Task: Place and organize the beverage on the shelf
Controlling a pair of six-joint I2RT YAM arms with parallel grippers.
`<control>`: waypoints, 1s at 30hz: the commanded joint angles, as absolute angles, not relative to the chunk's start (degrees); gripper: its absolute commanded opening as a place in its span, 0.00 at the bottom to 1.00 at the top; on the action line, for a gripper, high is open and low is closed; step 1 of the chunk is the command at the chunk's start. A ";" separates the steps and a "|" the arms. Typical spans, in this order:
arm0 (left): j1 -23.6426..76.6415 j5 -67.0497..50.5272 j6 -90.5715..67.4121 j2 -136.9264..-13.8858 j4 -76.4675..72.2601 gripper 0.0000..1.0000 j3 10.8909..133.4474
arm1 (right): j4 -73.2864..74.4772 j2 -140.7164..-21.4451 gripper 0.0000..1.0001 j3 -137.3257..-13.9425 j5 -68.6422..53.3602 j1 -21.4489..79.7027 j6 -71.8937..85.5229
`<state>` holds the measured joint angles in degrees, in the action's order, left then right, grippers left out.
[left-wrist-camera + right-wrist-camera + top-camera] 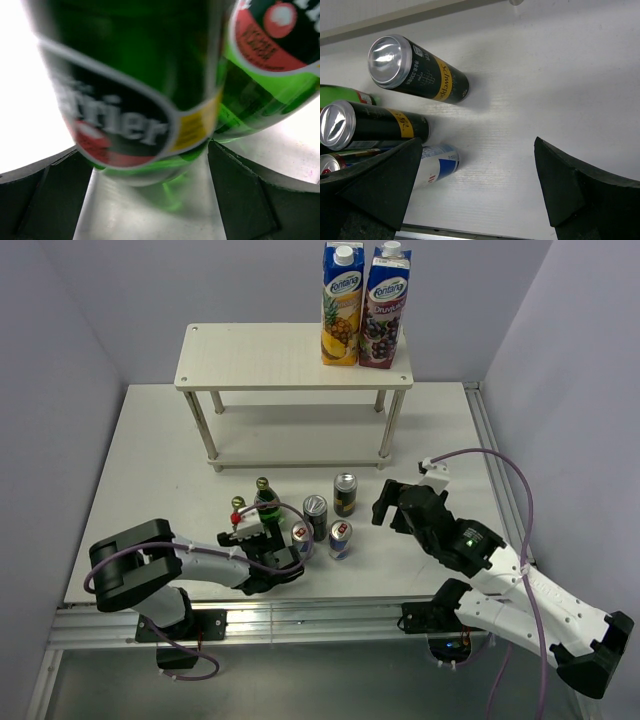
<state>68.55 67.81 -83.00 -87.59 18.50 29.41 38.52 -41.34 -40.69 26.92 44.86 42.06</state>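
Note:
The beverage stands grouped on the table in front of the shelf (290, 357). Two green glass bottles (262, 502) with gold caps stand at the left. Two dark slim cans (345, 494) and two blue-silver cans (340, 539) stand to their right. My left gripper (262, 533) is open, its jaws on either side of one green bottle (135, 100); the second bottle (270, 65) stands just behind, to the right. My right gripper (386, 504) hangs open to the right of the cans, with nothing between its fingers (385, 185). Its view shows both dark cans (420, 70) and parts of both blue-silver cans (440, 167).
Two tall juice cartons (365, 305) stand on the right end of the shelf's top board. The lower board (300, 435) is bare. Grey walls close in the table on the left, back and right. A metal rail (300, 615) runs along the near edge.

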 commanded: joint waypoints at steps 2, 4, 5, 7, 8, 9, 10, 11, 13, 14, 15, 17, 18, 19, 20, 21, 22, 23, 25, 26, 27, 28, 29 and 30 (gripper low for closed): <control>67.85 69.08 -74.72 -87.98 12.23 0.99 30.77 | 36.12 -41.31 1.00 -39.82 27.25 45.26 41.31; 67.41 68.82 -70.17 -87.63 7.93 0.99 30.24 | 35.77 -41.22 1.00 -39.55 26.98 45.26 41.22; 67.24 68.56 -67.87 -87.28 5.82 0.99 29.45 | 35.68 -41.22 1.00 -39.46 26.90 45.18 41.05; 66.97 68.12 -63.48 -86.84 1.59 0.97 29.01 | 35.33 -41.40 1.00 -39.29 26.63 45.26 40.96; 66.71 67.94 -62.76 -86.49 1.06 0.96 28.92 | 35.16 -41.48 1.00 -39.20 26.54 45.26 40.96; 66.19 67.77 -62.32 -86.31 0.62 0.95 28.74 | 34.98 -41.66 1.00 -39.11 26.28 45.26 40.78; 65.92 67.68 -60.14 -86.22 -1.91 0.95 28.57 | 34.72 -41.57 1.00 -39.02 26.11 45.26 40.69; 65.74 67.50 -59.25 -85.70 -3.06 0.95 27.96 | 34.63 -41.75 1.00 -38.94 25.93 45.18 40.69; 64.87 67.50 -57.58 -85.26 -5.17 0.96 27.60 | 34.19 -41.84 1.00 -38.59 25.93 45.18 40.52; 64.60 67.50 -56.87 -84.91 -6.32 0.96 27.16 | 33.93 -42.01 1.00 -38.41 25.75 45.26 40.52; 63.90 66.98 -55.13 -84.73 -7.37 0.96 26.90 | 33.66 -42.10 1.00 -38.32 25.66 45.26 40.43; 63.02 66.97 -54.41 -84.38 -8.96 0.96 26.72 | 33.23 -42.62 1.00 -38.15 25.40 45.18 40.43; 62.76 66.54 -53.19 -84.29 -9.75 0.97 26.72 | 33.14 -42.71 1.00 -37.97 25.40 45.26 40.34; 62.49 66.45 -52.74 -84.29 -10.36 0.97 26.63 | 32.96 -42.89 1.00 -37.88 25.31 45.26 40.34; 62.06 66.53 -52.21 -84.11 -11.07 0.97 26.54 | 32.78 -43.33 1.00 -37.79 25.23 45.26 40.34; 61.79 66.27 -51.51 -84.11 -11.68 0.97 26.54 | 32.70 -43.33 1.00 -37.79 25.31 45.26 40.34; 61.44 66.10 -50.89 -84.02 -12.47 0.96 26.46 | 32.52 -43.42 1.00 -37.62 25.23 45.26 40.25; 61.09 66.01 -50.80 -84.11 -13.35 0.96 26.46 | 32.43 -43.59 1.00 -37.53 25.31 45.26 40.25; 59.86 65.04 -48.52 -84.11 -15.63 0.89 26.11 | 32.17 -43.94 1.00 -37.62 25.23 45.26 40.08; 59.07 64.87 -48.43 -84.11 -16.25 0.86 26.02 | 31.99 -44.12 1.00 -37.53 25.31 45.26 39.99; 58.54 64.52 -47.73 -84.20 -17.04 0.84 26.10 | 31.99 -44.21 1.00 -37.62 25.31 45.26 39.99; 58.10 64.08 -47.29 -84.55 -17.49 0.80 26.10 | 31.99 -44.38 1.00 -37.53 25.40 45.26 39.99; 57.40 64.07 -47.37 -84.72 -17.58 0.77 26.28 | 31.99 -44.47 1.00 -37.53 25.40 45.26 39.90; 57.04 63.90 -47.20 -84.99 -17.84 0.75 26.45 | 32.08 -44.47 1.00 -37.44 25.57 45.26 39.82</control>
<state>58.54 64.40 -49.67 -85.95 -12.60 26.11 34.02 -44.27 -37.89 24.73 44.86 40.58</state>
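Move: The near green bottle already stands between the left gripper's open fingers, its middle about 2 cm ahead and some 5 cm above the low fingertips. The other green bottle is roughly 6 cm ahead and 5 cm to the right. A white-blue can stands about 12 cm right and 2 cm back, and a dark can some 15 cm right and 3 cm ahead. From the right hand, the near bottle lies about 29 cm to the left, level fore and aft, and 8 cm lower. Bring the left gripper forward about 5 cm with the near bottle between its fingers, taking it against the second bottle; drift right a centimetre at first, then rise about 2 cm. Keep the fingers wide until near the end, then start closing them onto the sides of the bottle's lower body. Let the empty, open right hand sink some 2 cm. ##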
